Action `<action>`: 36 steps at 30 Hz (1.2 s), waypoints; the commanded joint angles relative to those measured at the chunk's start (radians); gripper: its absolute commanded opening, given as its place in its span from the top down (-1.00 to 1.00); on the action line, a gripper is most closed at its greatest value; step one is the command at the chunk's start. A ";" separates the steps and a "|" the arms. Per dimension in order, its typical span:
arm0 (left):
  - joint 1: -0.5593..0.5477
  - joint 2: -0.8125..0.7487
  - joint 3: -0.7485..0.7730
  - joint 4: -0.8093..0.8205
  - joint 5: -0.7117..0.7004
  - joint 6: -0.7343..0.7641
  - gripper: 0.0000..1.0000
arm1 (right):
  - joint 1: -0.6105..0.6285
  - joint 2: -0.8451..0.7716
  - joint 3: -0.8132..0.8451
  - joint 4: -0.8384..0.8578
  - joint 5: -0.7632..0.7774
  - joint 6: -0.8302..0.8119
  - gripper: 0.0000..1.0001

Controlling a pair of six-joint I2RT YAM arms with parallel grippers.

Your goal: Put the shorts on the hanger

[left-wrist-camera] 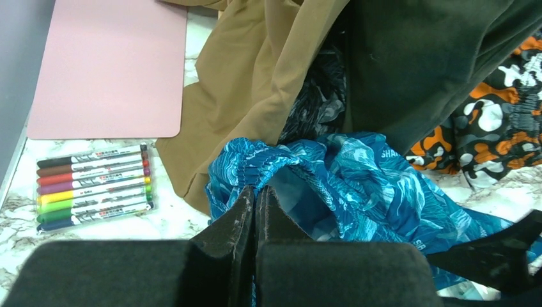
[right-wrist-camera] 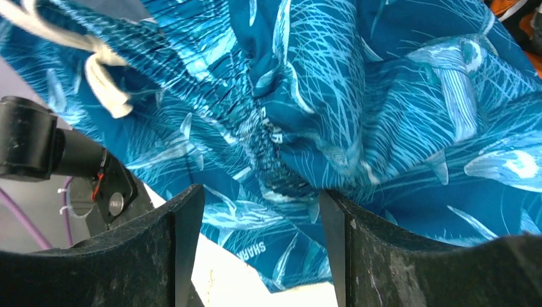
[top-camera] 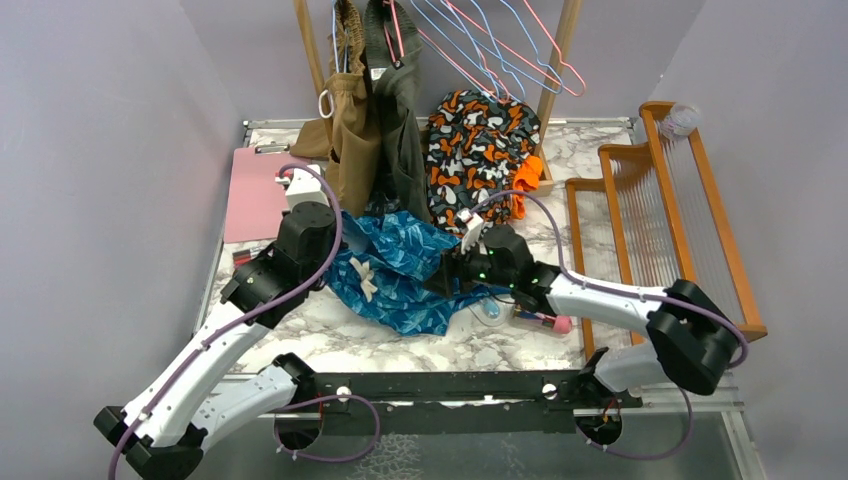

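The teal-blue shorts (top-camera: pixel 410 265) lie crumpled on the marble table between both arms, their cream drawstring (top-camera: pixel 362 278) facing front. My left gripper (left-wrist-camera: pixel 257 188) is shut on the gathered waistband (left-wrist-camera: pixel 255 163) at the left edge of the shorts (left-wrist-camera: pixel 358 185); from above it (top-camera: pixel 338 258) sits at that edge. My right gripper (right-wrist-camera: pixel 262 192) is open, and shorts fabric (right-wrist-camera: pixel 358 109) hangs just beyond and between its fingers; from above it (top-camera: pixel 447 275) rests on the right side of the shorts. A thin light-blue wire hanger (top-camera: pixel 478 45) hangs among pink ones on the back rack.
Tan (top-camera: pixel 350 140) and dark olive (top-camera: pixel 402 120) garments hang at the back, next to an orange, black and white one (top-camera: pixel 480 140). A pink mat (left-wrist-camera: pixel 108 64) and a pack of markers (left-wrist-camera: pixel 96 185) lie at the left. A wooden frame (top-camera: pixel 650 220) stands at the right.
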 commanded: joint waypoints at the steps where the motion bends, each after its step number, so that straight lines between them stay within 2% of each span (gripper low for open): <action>1: 0.005 -0.018 0.034 -0.018 0.040 0.016 1.00 | 0.031 0.083 0.076 0.068 0.056 0.032 -0.38; 7: 0.005 -0.036 0.046 -0.022 0.058 0.024 1.00 | 0.052 0.167 0.139 0.020 0.165 0.079 -0.34; 12: 0.005 -0.048 0.071 -0.025 0.088 0.040 1.00 | 0.052 0.204 0.179 -0.060 0.286 0.105 -0.05; 18: 0.005 -0.065 0.081 -0.027 0.146 0.050 1.00 | 0.052 0.232 0.199 -0.095 0.328 0.148 -0.11; 19: 0.005 -0.069 0.080 -0.028 0.154 0.052 1.00 | 0.052 0.235 0.201 -0.094 0.324 0.151 -0.03; 23: 0.004 -0.091 0.074 -0.039 0.184 0.057 1.00 | 0.052 0.193 0.207 -0.117 0.316 0.125 0.64; 25: 0.005 -0.111 0.075 -0.054 0.200 0.068 1.00 | 0.052 0.118 0.218 -0.205 0.305 0.098 0.97; 27: 0.004 -0.144 0.074 -0.068 0.221 0.090 1.00 | 0.052 0.028 0.232 -0.294 0.255 0.062 0.99; 32: 0.004 -0.236 0.037 -0.070 0.303 0.141 1.00 | 0.052 -0.139 0.377 -0.714 0.073 -0.028 0.99; 36: 0.005 -0.295 -0.029 -0.022 0.431 0.143 1.00 | 0.051 -0.248 0.487 -0.991 0.032 -0.021 0.98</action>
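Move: The shorts' waistband, whose left end the left hand already holds up, runs down to its loose right-hand end about 4 cm ahead of the open right hand, 2 cm to its left and 3 cm below. The white drawstring is some 12 cm to the right hand's left and 3 cm ahead. The toothbrush pack is 11 cm to its right, about level and 9 cm down. From the left hand, that loose end is about 15 cm right, roughly level and 16 cm lower. The right fingers shut on the right-hand end of the waistband and pinch it, having reached about 5 cm forward, slightly left and down with a small clockwise turn. The right hand then swings quickly up some 13 cm and back about 5 cm. Keeping its pinch on the other end, the left hand drifts back about 5 cm and up 4, turning some 15 degrees clockwise. ##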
